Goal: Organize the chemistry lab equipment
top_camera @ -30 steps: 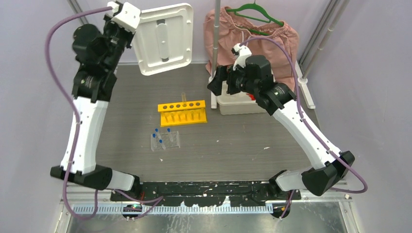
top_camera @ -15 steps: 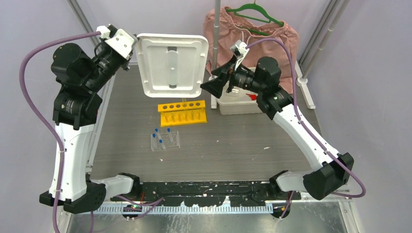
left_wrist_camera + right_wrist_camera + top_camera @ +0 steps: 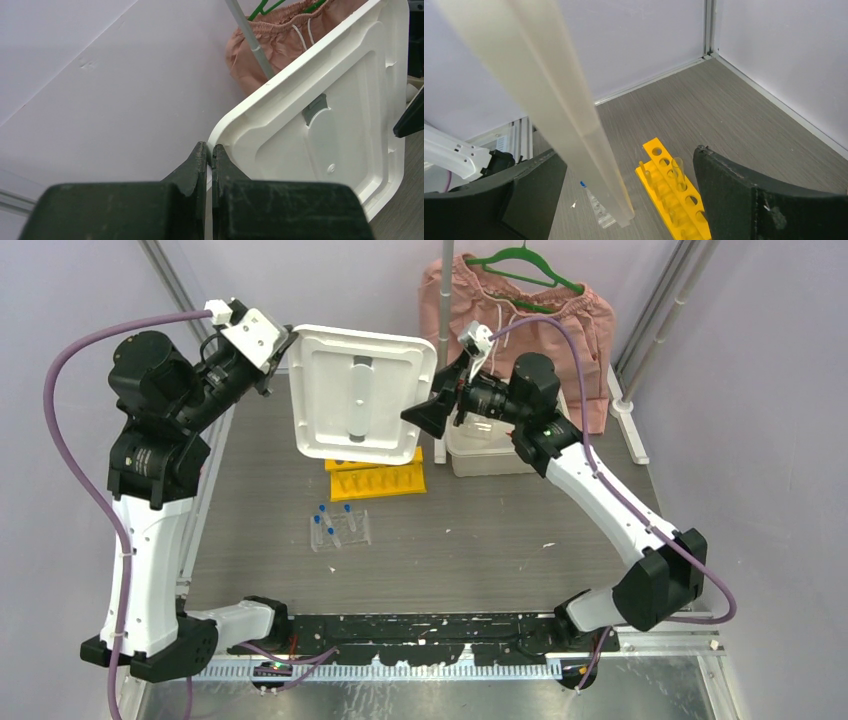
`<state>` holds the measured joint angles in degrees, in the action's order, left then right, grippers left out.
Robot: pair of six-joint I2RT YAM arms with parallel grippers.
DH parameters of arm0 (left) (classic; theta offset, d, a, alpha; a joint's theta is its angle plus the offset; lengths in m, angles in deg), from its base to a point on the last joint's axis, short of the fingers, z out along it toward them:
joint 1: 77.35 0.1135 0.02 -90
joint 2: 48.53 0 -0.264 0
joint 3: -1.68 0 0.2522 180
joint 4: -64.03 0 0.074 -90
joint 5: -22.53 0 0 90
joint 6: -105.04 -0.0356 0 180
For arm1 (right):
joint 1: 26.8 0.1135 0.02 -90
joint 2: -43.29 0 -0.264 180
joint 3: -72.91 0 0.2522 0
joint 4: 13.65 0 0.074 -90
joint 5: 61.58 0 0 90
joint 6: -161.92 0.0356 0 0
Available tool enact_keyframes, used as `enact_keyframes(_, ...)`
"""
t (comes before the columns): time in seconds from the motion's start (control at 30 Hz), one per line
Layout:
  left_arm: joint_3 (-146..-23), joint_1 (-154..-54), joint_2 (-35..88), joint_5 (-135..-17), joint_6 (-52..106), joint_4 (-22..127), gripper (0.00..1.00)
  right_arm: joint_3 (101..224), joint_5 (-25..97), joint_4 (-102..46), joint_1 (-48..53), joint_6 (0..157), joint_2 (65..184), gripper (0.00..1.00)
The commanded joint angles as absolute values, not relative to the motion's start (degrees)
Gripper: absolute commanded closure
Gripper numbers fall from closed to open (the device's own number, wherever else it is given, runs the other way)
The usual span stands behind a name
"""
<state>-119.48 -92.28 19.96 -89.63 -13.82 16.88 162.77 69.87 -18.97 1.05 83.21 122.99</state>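
Observation:
My left gripper (image 3: 287, 348) (image 3: 210, 150) is shut on the left rim of the white lid (image 3: 360, 395) (image 3: 325, 110) and holds it up on edge above the table. My right gripper (image 3: 425, 412) (image 3: 629, 152) is open at the lid's right side. That edge of the lid (image 3: 574, 110) runs between its spread fingers, nearer the left one. Under the lid stands the yellow rack (image 3: 380, 481) (image 3: 674, 195), its back part hidden, with one clear tube (image 3: 678, 172) upright in it. The clear rack (image 3: 340, 528) (image 3: 600, 209) with blue-capped tubes (image 3: 322, 510) lies in front of it.
The whitish tub (image 3: 485, 452) sits open under the right arm, at the back right. Pink shorts (image 3: 540, 315) on a green hanger (image 3: 525, 262) hang on the back wall beside a grey pole (image 3: 441, 300). Purple walls close in on three sides.
The left arm has swung the lid to the right and lower, over the yellow rack. The right gripper has moved left and turned until it straddles the lid's right edge.

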Motion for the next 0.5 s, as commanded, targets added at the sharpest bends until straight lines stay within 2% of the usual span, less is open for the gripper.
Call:
enact_keyframes(0.0,-120.4,-92.4,18.3,-90.8,-12.7,19.8,1.00,166.2,70.6,-14.0,2.8,83.2,124.3,0.04)
enact_keyframes(0.07,-120.4,-92.4,18.3,-90.8,-12.4,19.9,1.00,166.1,70.0,-13.5,3.8,83.6,124.4,0.15)
enact_keyframes(0.13,-120.4,-92.4,18.4,-90.6,-11.6,19.9,1.00,165.8,69.6,-11.7,4.2,85.2,124.4,0.32)
enact_keyframes(0.27,-120.3,-92.4,18.6,-90.5,-10.0,19.1,0.97,165.2,67.3,-7.4,4.2,88.1,123.2,0.70)
enact_keyframes(0.3,-120.4,-92.4,18.7,-90.5,-9.3,18.3,0.85,165.4,66.2,-7.5,4.2,87.9,122.7,0.76)
enact_keyframes(0.33,-120.9,-92.4,18.9,-91.0,-9.0,17.0,0.64,165.7,64.7,-8.5,4.2,86.9,122.1,0.79)
enact_keyframes(0.4,-122.4,-92.4,19.8,-92.3,-8.4,12.2,0.17,167.0,61.7,-13.5,4.2,83.2,121.0,0.87)
enact_keyframes(0.43,-123.4,-92.4,20.4,-93.3,-8.1,9.2,0.03,167.9,59.8,-16.3,4.2,80.9,120.4,0.90)
enact_keyframes(0.47,-124.7,-92.4,21.2,-94.1,-7.7,5.9,0.01,168.8,58.0,-18.2,4.2,78.7,119.8,0.91)
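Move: The left hand, shut on the upper left corner of the upright white lid, has the lid's middle some 11 cm to its right, level fore and aft and about 13 cm below. From the wide-open right hand, the lid's middle is about 10 cm left, 1 cm back and 1 cm up, its right edge already between the fingers. The yellow rack lies roughly 15 cm left, 6 cm ahead and 35 cm below the right hand; the beige bin about 17 cm right, 20 cm ahead and 32 cm below. The right hand slides about 2 cm to its left, farther over the lid's right edge, while its fingers close and pinch that rim front and back, the hand hardly turning. The left hand holds the upper left corner still until the right grip is nearly closed, then spreads its fingers almost fully and lets go, sinking only about 1 cm at the end without pulling away yet. ##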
